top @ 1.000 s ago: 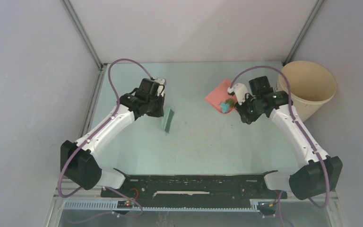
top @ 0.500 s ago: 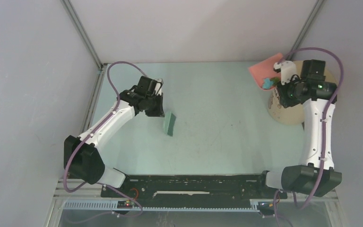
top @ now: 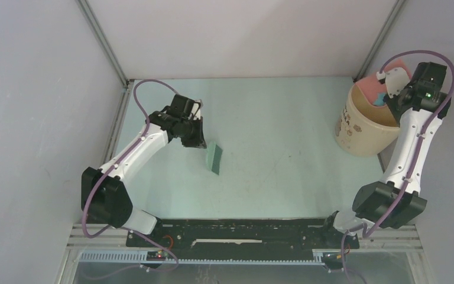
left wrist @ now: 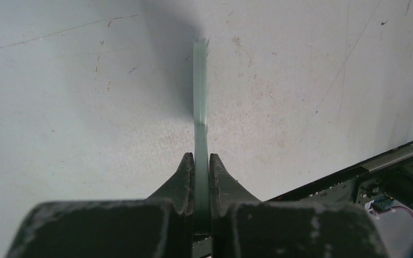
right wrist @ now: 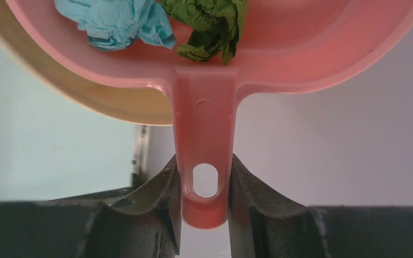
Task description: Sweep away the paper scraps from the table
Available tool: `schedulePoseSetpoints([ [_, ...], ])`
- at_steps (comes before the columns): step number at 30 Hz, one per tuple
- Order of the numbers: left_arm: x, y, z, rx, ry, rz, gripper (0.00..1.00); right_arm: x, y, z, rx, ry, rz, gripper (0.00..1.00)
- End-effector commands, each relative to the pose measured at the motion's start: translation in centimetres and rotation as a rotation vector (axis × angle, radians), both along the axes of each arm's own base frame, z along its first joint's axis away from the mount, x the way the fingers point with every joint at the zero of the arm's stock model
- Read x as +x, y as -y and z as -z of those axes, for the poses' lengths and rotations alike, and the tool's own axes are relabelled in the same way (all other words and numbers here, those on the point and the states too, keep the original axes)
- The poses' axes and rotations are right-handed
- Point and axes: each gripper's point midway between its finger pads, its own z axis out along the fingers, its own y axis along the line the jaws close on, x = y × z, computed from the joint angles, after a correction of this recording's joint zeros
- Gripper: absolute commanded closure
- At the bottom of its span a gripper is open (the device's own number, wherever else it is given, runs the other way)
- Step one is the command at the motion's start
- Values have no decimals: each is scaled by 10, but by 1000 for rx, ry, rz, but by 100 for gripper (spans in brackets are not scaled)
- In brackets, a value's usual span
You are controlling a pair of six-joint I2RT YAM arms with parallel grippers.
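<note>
My right gripper point(right wrist: 204, 185) is shut on the handle of the salmon-pink dustpan point(right wrist: 204, 118) and holds it above the beige bin point(top: 366, 127) at the table's far right. A light blue paper scrap point(right wrist: 115, 21) and a green paper scrap point(right wrist: 212, 27) lie in the pan. In the top view the dustpan point(top: 369, 90) sits over the bin's mouth beside my right gripper point(top: 392, 94). My left gripper point(left wrist: 201, 172) is shut on the teal-green hand brush point(left wrist: 200, 107), whose head point(top: 213, 157) rests on the mint-green table point(top: 272, 148) at left centre.
The beige bin stands at the table's far right corner, next to the grey wall. Metal rails point(top: 103, 44) run up the back corners. The black base bar point(top: 242, 231) lies along the near edge.
My right arm has swung the dustpan with its scraps from the table's middle right up and over the bin. My left arm with the brush has shifted only slightly.
</note>
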Motion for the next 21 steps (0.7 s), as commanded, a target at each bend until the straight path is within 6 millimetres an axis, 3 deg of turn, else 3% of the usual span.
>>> schedulePoseSetpoints([
  [1, 4, 4, -24, -55, 37, -13, 100, -1, 47, -47, -303, -7, 39, 100],
  [7, 6, 6, -25, -64, 61, 4, 100, 4, 82, -88, -652, -173, -36, 100],
  [13, 6, 9, -19, -70, 39, 21, 100, 17, 96, -130, -933, -280, -134, 100],
  [15, 6, 8, -20, -63, 45, 17, 100, 18, 96, -128, -960, -346, -151, 97],
  [18, 7, 6, -21, -57, 52, 17, 100, 15, 95, -102, -969, -458, -192, 96],
  [21, 7, 7, -21, -57, 54, 21, 100, 26, 94, -113, -1086, -417, -208, 98],
])
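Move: The right hand holds the pink dustpan by its handle, and the bin's middle lies about 6 cm ahead, 8 cm to its left and some 15 cm below. In the pan, the blue scrap is roughly 5 cm ahead and 6 cm left of the hand, the green one about 7 cm ahead and 3 cm left, both slightly lower. From the left hand, the bin is some 48 cm right, 8 cm ahead and a little below. Keeping its pinch on the dustpan's handle, the right hand swings up and to its right by about 9 cm each way, drifting slightly forward and easing down a touch at the end. Meanwhile the wrist rolls over by 50 degrees or more, right side up and left side down, tipping the pan steeply leftward over the bin; the fingers stay shut on the handle. ##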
